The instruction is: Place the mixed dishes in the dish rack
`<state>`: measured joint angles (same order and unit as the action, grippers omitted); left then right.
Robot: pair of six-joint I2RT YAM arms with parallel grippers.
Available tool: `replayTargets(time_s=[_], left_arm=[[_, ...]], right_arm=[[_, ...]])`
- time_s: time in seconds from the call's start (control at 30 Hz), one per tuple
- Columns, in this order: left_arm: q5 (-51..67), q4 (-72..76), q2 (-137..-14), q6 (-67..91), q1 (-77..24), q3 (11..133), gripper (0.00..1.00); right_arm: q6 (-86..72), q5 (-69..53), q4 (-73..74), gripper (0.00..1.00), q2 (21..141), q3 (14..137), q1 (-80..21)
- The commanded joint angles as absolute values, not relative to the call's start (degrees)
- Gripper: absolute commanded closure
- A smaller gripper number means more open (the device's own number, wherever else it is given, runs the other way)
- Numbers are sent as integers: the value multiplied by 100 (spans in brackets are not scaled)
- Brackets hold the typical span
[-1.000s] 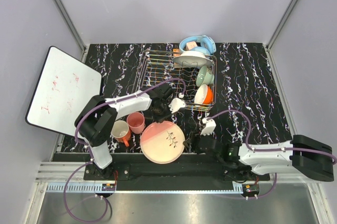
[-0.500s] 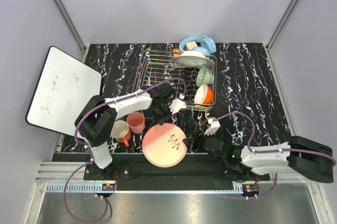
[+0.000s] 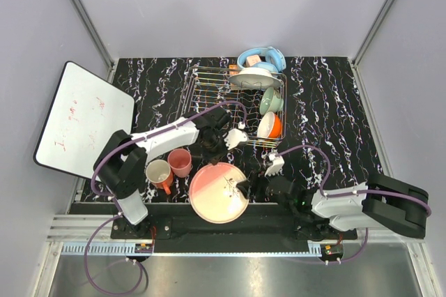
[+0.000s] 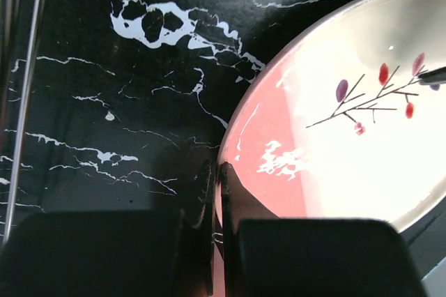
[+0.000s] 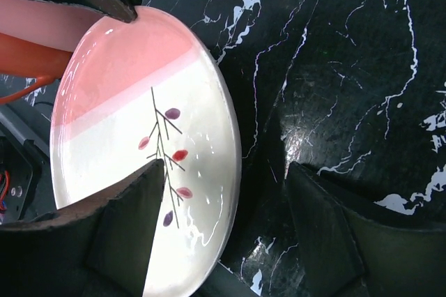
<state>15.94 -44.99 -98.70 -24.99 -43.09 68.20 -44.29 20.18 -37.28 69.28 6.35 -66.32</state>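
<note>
The pink-and-cream plate (image 3: 218, 191) with a leaf sprig lies near the table's front edge. My left gripper (image 3: 211, 158) is shut on its far pink rim (image 4: 240, 143), the two fingers pinched together at the rim (image 4: 216, 175). My right gripper (image 3: 249, 187) is open and straddles the plate's right rim (image 5: 226, 166): one finger over the cream part (image 5: 132, 227), the other over the table. The salmon-pink cup (image 3: 180, 162) and the cream mug (image 3: 159, 173) stand left of the plate. The dish rack (image 3: 209, 98) holds the white plate (image 3: 256, 78), the pale green bowl (image 3: 271, 100) and the orange-outside bowl (image 3: 269, 125).
Light blue headphones (image 3: 261, 56) lie behind the rack. A white board with red marks (image 3: 82, 119) leans off the table's left edge. The table's front edge is just below the plate. The left half of the rack holds no dishes.
My right gripper has moved left, so its open fingers now straddle the plate's right rim. The plate has shifted slightly. My left gripper has stayed on the far rim.
</note>
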Motion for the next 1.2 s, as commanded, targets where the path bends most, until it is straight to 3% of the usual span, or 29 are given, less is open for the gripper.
replayTargets(time_s=[0.0,0.2,0.43,0.6,0.67,0.77,0.9,1.1,1.17], left_arm=[[1819,-4465,-9501,-2417,-4386,7251,100],[1767,-4509,-9571,-2417,-4456,7383,100],[1749,-4518,-9641,-2391,-4561,7532,100],[1740,-4509,-9686,-2356,-4623,7611,100],[1714,-4518,-9712,-2347,-4649,7638,100],[1696,-4509,-9747,-2320,-4693,7708,100],[1696,-4509,-9765,-2285,-4755,7778,100],[1556,-4552,-9703,-2197,-4773,7936,98],[1451,-4649,-9703,-2101,-4772,8163,85]], right_arm=[[-4219,1618,-3981,22,7197,571,-6469],[-3903,889,-4499,26,7918,861,-6346],[-3797,537,-4913,38,7972,738,-6249],[-3753,369,-5115,70,7963,677,-6232],[-3700,246,-5185,78,7989,694,-6240],[-3674,158,-5238,81,8024,703,-6205],[-3665,53,-5309,100,8077,703,-6161],[-3639,18,-5108,100,7709,677,-6161],[-3604,9,-4853,100,7507,756,-6161]])
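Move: The left gripper already pinches the plate's far rim; the plate's middle lies about 9 cm back and 2 cm to its right, slightly lower. The pink cup stands some 10 cm to this hand's left, level with it, and the orange mug about 17 cm left and 3 cm back. From the open right gripper, the plate's middle lies roughly 9 cm left, 4 cm back and 1 cm lower; the orange bowl is about 17 cm ahead and 6 cm right. Slide the right gripper about 3 cm left so the plate's right rim passes between its open fingers, turning it some 10 degrees counter-clockwise. Close on the rim, rising roughly 2 cm with the left side tipping up a little. Meanwhile keep the left pinch on the far rim and raise it about 3 cm, easing right, then back left. ##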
